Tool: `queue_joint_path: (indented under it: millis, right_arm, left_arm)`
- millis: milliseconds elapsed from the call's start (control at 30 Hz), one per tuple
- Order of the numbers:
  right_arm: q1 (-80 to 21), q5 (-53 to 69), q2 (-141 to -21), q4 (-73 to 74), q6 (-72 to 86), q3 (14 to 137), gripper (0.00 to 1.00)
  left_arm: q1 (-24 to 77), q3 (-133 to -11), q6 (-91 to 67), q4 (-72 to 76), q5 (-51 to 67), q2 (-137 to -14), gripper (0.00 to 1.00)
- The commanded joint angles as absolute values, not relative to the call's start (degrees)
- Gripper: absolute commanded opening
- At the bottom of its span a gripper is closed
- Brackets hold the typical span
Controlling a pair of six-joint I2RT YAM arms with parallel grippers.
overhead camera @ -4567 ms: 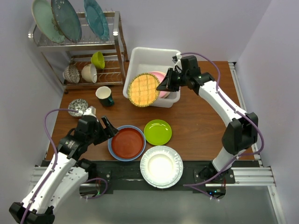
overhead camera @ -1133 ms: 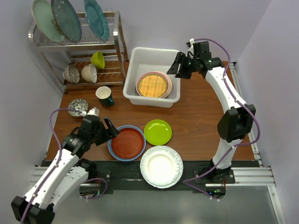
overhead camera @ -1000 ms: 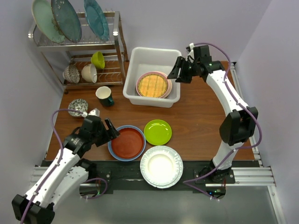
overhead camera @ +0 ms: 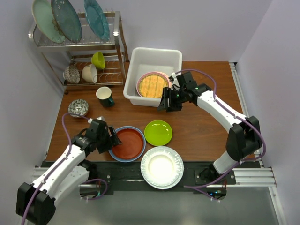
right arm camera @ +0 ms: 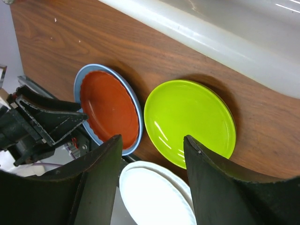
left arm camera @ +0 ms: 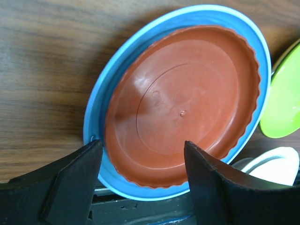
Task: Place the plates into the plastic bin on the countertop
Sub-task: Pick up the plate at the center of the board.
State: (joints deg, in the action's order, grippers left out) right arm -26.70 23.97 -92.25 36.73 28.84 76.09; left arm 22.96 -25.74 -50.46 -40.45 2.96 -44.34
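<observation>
A rust red plate (overhead camera: 127,143) lies inside a blue plate (overhead camera: 112,151) at the front left of the countertop (overhead camera: 201,126). My left gripper (overhead camera: 112,137) is open at their left rim, and the rim (left arm camera: 140,187) shows between its fingers. A lime green plate (overhead camera: 158,132) and a white fluted plate (overhead camera: 162,167) lie beside them. My right gripper (overhead camera: 166,104) hangs open, holding nothing, just in front of the plastic bin (overhead camera: 157,56), and the lime green plate (right arm camera: 190,122) shows beyond its fingers. A gold plate (overhead camera: 153,85) rests on a pink plate (overhead camera: 169,85) inside the bin.
A wire dish rack (overhead camera: 119,42) at the back left carries three teal plates and some bowls. A dark green cup (overhead camera: 104,96) and a patterned bowl (overhead camera: 78,108) stand on the wood near the rack. The white fluted plate overhangs the front edge.
My right gripper has let go of the gold plate, which now lies in the bin, and has swung from the bin's right side to its front. My left gripper has crept closer to the blue plate's rim.
</observation>
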Motion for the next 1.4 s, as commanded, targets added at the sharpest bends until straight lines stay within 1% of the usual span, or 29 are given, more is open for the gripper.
queue_joint_path:
  millis: [0, 200, 267, 367, 400, 467, 500, 567, 600, 667, 700, 733, 933, 1100, 1233, 1367]
  right_arm:
    - [-27.1, 25.0, -89.4, 34.1, 29.2, 75.2, 0.58]
    - [-27.3, 25.4, -89.5, 33.3, 29.6, 74.3, 0.58]
    - [-27.3, 25.5, -89.3, 33.1, 29.8, 74.0, 0.58]
    - [-27.3, 25.5, -89.2, 32.7, 30.0, 73.0, 0.58]
    - [-27.3, 25.7, -89.1, 32.4, 30.1, 72.5, 0.57]
    - [-27.3, 25.6, -88.8, 32.3, 30.1, 72.1, 0.57]
    - [-27.4, 25.6, -88.6, 32.3, 30.2, 71.5, 0.57]
    - [-27.4, 25.9, -88.2, 31.7, 30.8, 70.7, 0.58]
    - [-27.3, 26.2, -88.0, 31.3, 31.0, 70.3, 0.58]
    - [-27.6, 27.2, -87.5, 30.5, 31.5, 69.5, 0.58]
    - [-27.6, 27.5, -87.5, 29.7, 31.8, 68.8, 0.57]
    - [-27.9, 27.8, -87.3, 29.4, 32.0, 68.5, 0.58]
    - [-29.5, 31.4, -86.1, 25.4, 33.0, 66.3, 0.59]
    - [-34.3, 31.9, -88.9, 25.2, 33.0, 66.5, 0.59]
    - [-38.5, 29.1, -91.1, 25.7, 32.7, 67.2, 0.58]
    - [-40.2, 24.5, -94.2, 33.4, 27.6, 71.9, 0.57]
  left_arm:
    - [23.3, -24.3, -51.6, -38.0, 3.9, -43.3, 0.73]
    - [23.4, -24.3, -51.6, -37.5, 3.4, -44.5, 0.66]
    - [23.3, -24.3, -51.6, -37.3, 3.5, -45.3, 0.63]
    - [23.4, -24.0, -51.3, -36.5, 4.0, -46.3, 0.54]
    - [23.5, -23.9, -51.2, -36.0, 4.5, -46.7, 0.47]
    - [23.7, -23.8, -51.0, -35.8, 4.8, -48.1, 0.4]
    - [23.8, -23.7, -50.9, -35.7, 5.0, -48.3, 0.33]
    - [24.1, -23.7, -50.9, -35.6, 5.1, -48.4, 0.26]
    - [24.1, -23.7, -51.0, -35.5, 5.1, -48.2, 0.18]
    - [24.1, -23.6, -51.0, -35.5, 5.1, -47.5, 0.09]
    - [24.1, -23.6, -51.1, -35.6, 5.0, -47.4, 0.02]
    - [24.1, -23.6, -51.1, -35.6, 5.1, -47.1, 0.0]
    - [24.1, -23.6, -51.2, -35.5, 5.3, -46.0, 0.0]
    - [24.1, -23.4, -51.2, -34.5, 5.9, -46.8, 0.0]
    - [24.1, -23.3, -51.2, -34.0, 6.0, -47.1, 0.0]
    - [24.2, -23.2, -51.3, -33.8, 6.2, -47.3, 0.0]
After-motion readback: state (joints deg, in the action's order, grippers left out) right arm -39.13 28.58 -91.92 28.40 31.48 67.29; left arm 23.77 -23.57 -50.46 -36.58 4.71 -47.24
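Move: The red plate, on a blue one, has its middle about 7 cm to the left gripper's right and 2 cm ahead, some 3 cm below; its near rim is between the open fingers. From that gripper the green plate is about 22 cm right and 7 ahead, the white plates 24 right and 10 back. From the right gripper the red plate lies about 19 cm back, 18 left, 14 below; the green plate 13 back, 3 left; the bin 14 ahead, 6 left. Shut the left gripper completely on the red plate's left rim while easing it down about 1.5 cm, and keep pinching there. Meanwhile bring the open right gripper down slightly, then back about 8 cm and left some 6 towards the red plate, coming about 3 cm lower in all and turning a little counter-clockwise. ##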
